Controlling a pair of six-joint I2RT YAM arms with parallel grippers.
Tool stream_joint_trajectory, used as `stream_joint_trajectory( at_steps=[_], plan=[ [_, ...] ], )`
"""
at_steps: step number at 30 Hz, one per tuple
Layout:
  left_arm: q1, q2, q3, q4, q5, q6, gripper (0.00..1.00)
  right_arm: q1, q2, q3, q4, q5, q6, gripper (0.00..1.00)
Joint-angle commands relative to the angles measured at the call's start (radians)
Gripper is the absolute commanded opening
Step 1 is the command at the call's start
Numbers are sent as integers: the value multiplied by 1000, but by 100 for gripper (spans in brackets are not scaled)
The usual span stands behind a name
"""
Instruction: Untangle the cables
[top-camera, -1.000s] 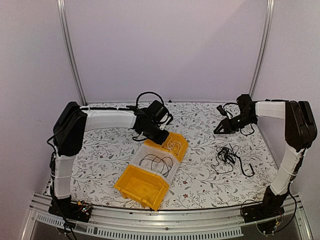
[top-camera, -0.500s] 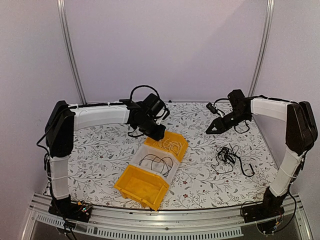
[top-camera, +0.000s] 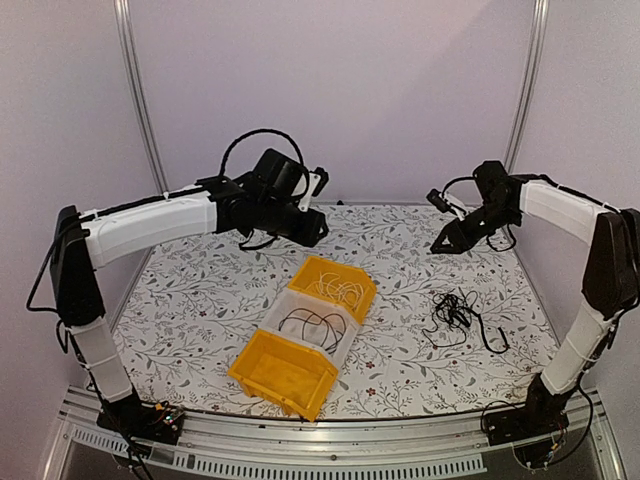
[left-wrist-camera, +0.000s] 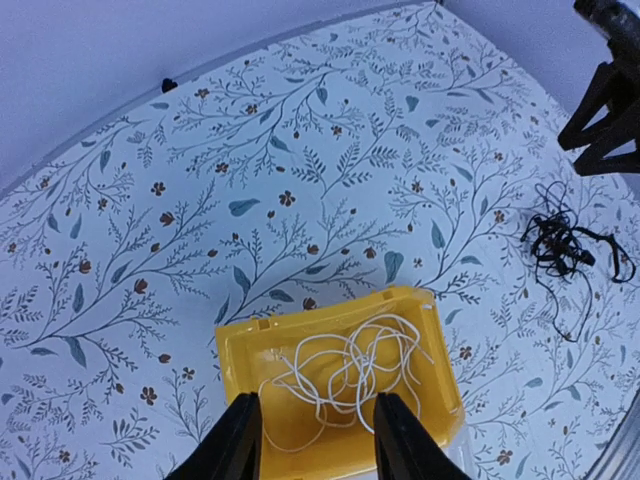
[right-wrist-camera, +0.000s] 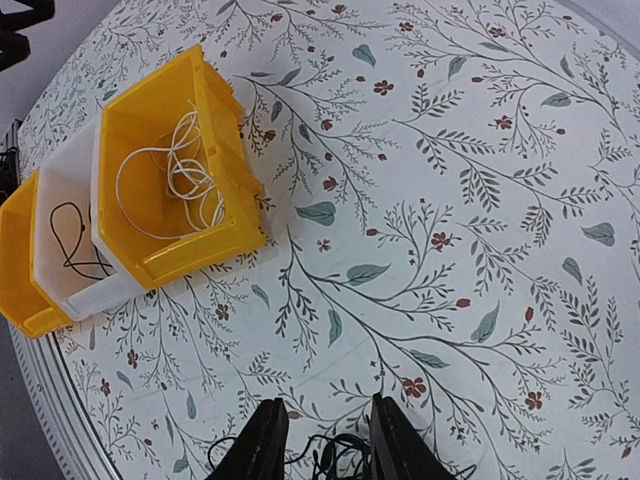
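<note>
A tangled bunch of black cables (top-camera: 455, 312) lies on the table at the right; it also shows in the left wrist view (left-wrist-camera: 562, 248) and at the bottom edge of the right wrist view (right-wrist-camera: 335, 457). A cream-white cable (top-camera: 345, 291) lies in the far yellow bin (top-camera: 359, 277), also seen from the left wrist (left-wrist-camera: 350, 375) and the right wrist (right-wrist-camera: 185, 172). A black cable (top-camera: 312, 323) lies in the white bin (top-camera: 342, 347). My left gripper (top-camera: 318, 232) is open and empty, high above the far bin (left-wrist-camera: 312, 440). My right gripper (top-camera: 440, 245) is open and empty, raised above the table (right-wrist-camera: 320, 440).
Three bins stand in a diagonal row at mid-table: the far yellow one, the white one, and a near yellow bin (top-camera: 270, 380) with nothing visible inside. The table has a floral cloth (top-camera: 200, 290). Metal posts (top-camera: 140, 100) stand at the back corners.
My left gripper has risen from the far yellow bin and pulled back to the left, empty; the white cable stays in the bin. My right gripper moved left, then back right and slightly higher.
</note>
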Motion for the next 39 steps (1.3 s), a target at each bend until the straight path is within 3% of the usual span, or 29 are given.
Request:
stream_joint_trajectory(
  at_steps=[1,6,11,19,27,35,39],
  plan=[
    [-9,-82,-35,222,-18,3,42,-90,-87,-40,-125,94,-79,31],
    [-15,-89,-72,312,-10,8,42,-153,-225,-182,-194,238,-160,35],
    [-19,-82,-129,385,20,8,42,-157,-313,-337,-142,378,-157,34],
    [-31,-107,-138,361,48,-27,42,-201,-105,-267,-45,376,-24,31],
    [-32,-127,-120,305,15,-13,42,-212,102,-215,4,355,-15,30],
    [-33,-106,-109,298,23,-18,42,-216,155,-214,44,339,-15,12],
    [-34,-85,-93,296,49,-25,42,-217,151,-218,55,356,1,14]
  ],
)
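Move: The black cable tangle lies about 7 cm back, 10 cm to the right and 15 cm below the right hand, with loose loops on its far right side. Its thick tail ends some 10 cm nearer the base and 12 cm to the right of the tangle's middle. The far yellow tray with the white cables is level with the right hand and about 25 cm to its left. From the left hand the tangle is roughly 43 cm to the right, 6 cm back and 19 cm below. The right hand sweeps about 14 cm right and sinks 14 cm to the loose loops at the far right edge of the black cable tangle, swinging back about 8 cm on the way and then forward again, while the wrist turns some 30 degrees to point more steeply down and the part-open fingers close almost shut on a thin strand just above the table. The empty left hand goes on rising clear of the yellow tray, settling about 5 cm higher with its fingers tilted up somewhat and still part open. ##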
